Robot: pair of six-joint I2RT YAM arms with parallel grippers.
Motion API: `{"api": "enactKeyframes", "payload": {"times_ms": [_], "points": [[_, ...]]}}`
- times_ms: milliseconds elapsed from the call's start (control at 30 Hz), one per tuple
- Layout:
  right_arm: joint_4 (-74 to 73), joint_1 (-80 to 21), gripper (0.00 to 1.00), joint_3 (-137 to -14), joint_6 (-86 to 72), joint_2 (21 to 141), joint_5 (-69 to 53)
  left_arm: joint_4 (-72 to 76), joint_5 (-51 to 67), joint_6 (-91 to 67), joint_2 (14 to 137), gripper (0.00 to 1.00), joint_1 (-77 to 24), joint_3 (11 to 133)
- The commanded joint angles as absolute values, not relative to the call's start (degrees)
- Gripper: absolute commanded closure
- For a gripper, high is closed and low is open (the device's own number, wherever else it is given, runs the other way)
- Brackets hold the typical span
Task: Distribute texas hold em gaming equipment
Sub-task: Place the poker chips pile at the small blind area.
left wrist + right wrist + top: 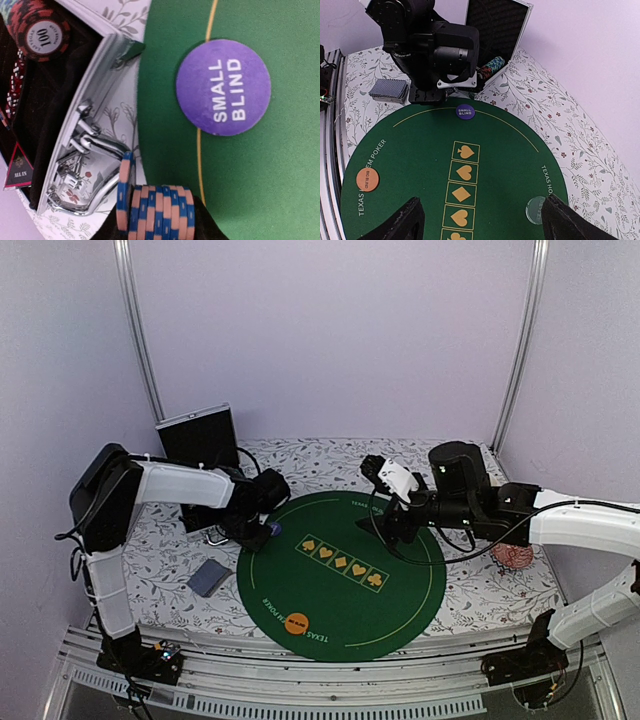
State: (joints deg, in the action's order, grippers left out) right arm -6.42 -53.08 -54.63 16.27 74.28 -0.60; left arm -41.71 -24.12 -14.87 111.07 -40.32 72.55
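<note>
In the left wrist view a stack of blue-and-salmon poker chips (161, 212) lies on its side between the dark fingers of my left gripper (155, 222), which is shut on it. The outermost chip leans away from the rest. The gripper hovers at the left rim of the green poker mat (400, 610), just beside the purple SMALL BLIND disc (223, 87). My right gripper (487, 222) hangs open above the mat's right half with nothing in it. The clear disc (536, 210) lies near its right finger. The orange disc (297, 622) sits at the mat's near edge.
An open chip case (200, 440) stands at the back left, with red chips (42, 30) and a red-edged triangle marker (19, 167) inside. A deck of grey-blue cards (210, 577) lies left of the mat. Something reddish (515, 557) sits at the far right.
</note>
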Motion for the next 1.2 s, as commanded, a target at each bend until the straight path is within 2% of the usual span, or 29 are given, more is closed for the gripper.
{"api": "enactKeyframes", "payload": {"times_ms": [0, 133, 267, 467, 700, 900, 1167], "points": [[-6.5, -53.1, 0.17, -53.4, 15.6, 72.1, -0.9, -42.8, -25.1, -14.3, 114.1, 1.0, -41.9, 74.5], [-6.6, -53.0, 0.17, -53.1, 15.6, 72.0, -0.9, -42.4, -24.7, -14.2, 114.2, 1.0, -42.2, 74.7], [-6.5, -53.0, 0.17, -53.3, 15.6, 72.2, -1.0, -39.6, -18.3, -12.9, 113.2, 1.0, -42.2, 73.8], [-7.2, -53.0, 0.17, -53.4, 15.5, 71.5, -1.3, -31.9, 1.5, -14.8, 104.8, 1.0, -38.8, 68.6], [-7.6, -53.0, 0.17, -53.2, 15.3, 70.5, -1.5, -18.3, 23.4, -23.3, 96.9, 1.0, -30.4, 56.8], [-7.7, -53.0, 0.17, -53.4, 15.4, 70.6, -1.7, -7.9, 31.4, -30.0, 96.5, 1.0, -26.8, 50.9], [-8.3, -53.0, 0.17, -53.1, 15.3, 69.6, -1.5, -1.1, 32.8, -34.0, 99.2, 1.0, -25.0, 48.7]]}}
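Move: Just beyond the left hand, which already holds the blue-and-white poker chips pile low over the felt's rim, the small blind button lies about 4 cm ahead, 7 cm to its right and 3 cm lower. The chip case's handle is some 5 cm to the hand's left and 1 cm ahead; the card deck sits about 9 cm left and 10 cm back. From the right hand the small blind button lies roughly 13 cm ahead, 22 cm left and 23 cm below. Keeping its grip on the chips pile, the left hand first dips slightly, then carries it about 5 cm to the right and 3 cm back, away from the case handle and round to the near side of the small blind button, rising a couple of centimetres out of the dip. The wrist rolls nearly 60 degrees, right side up, so the fingers end slanting down to the right. ##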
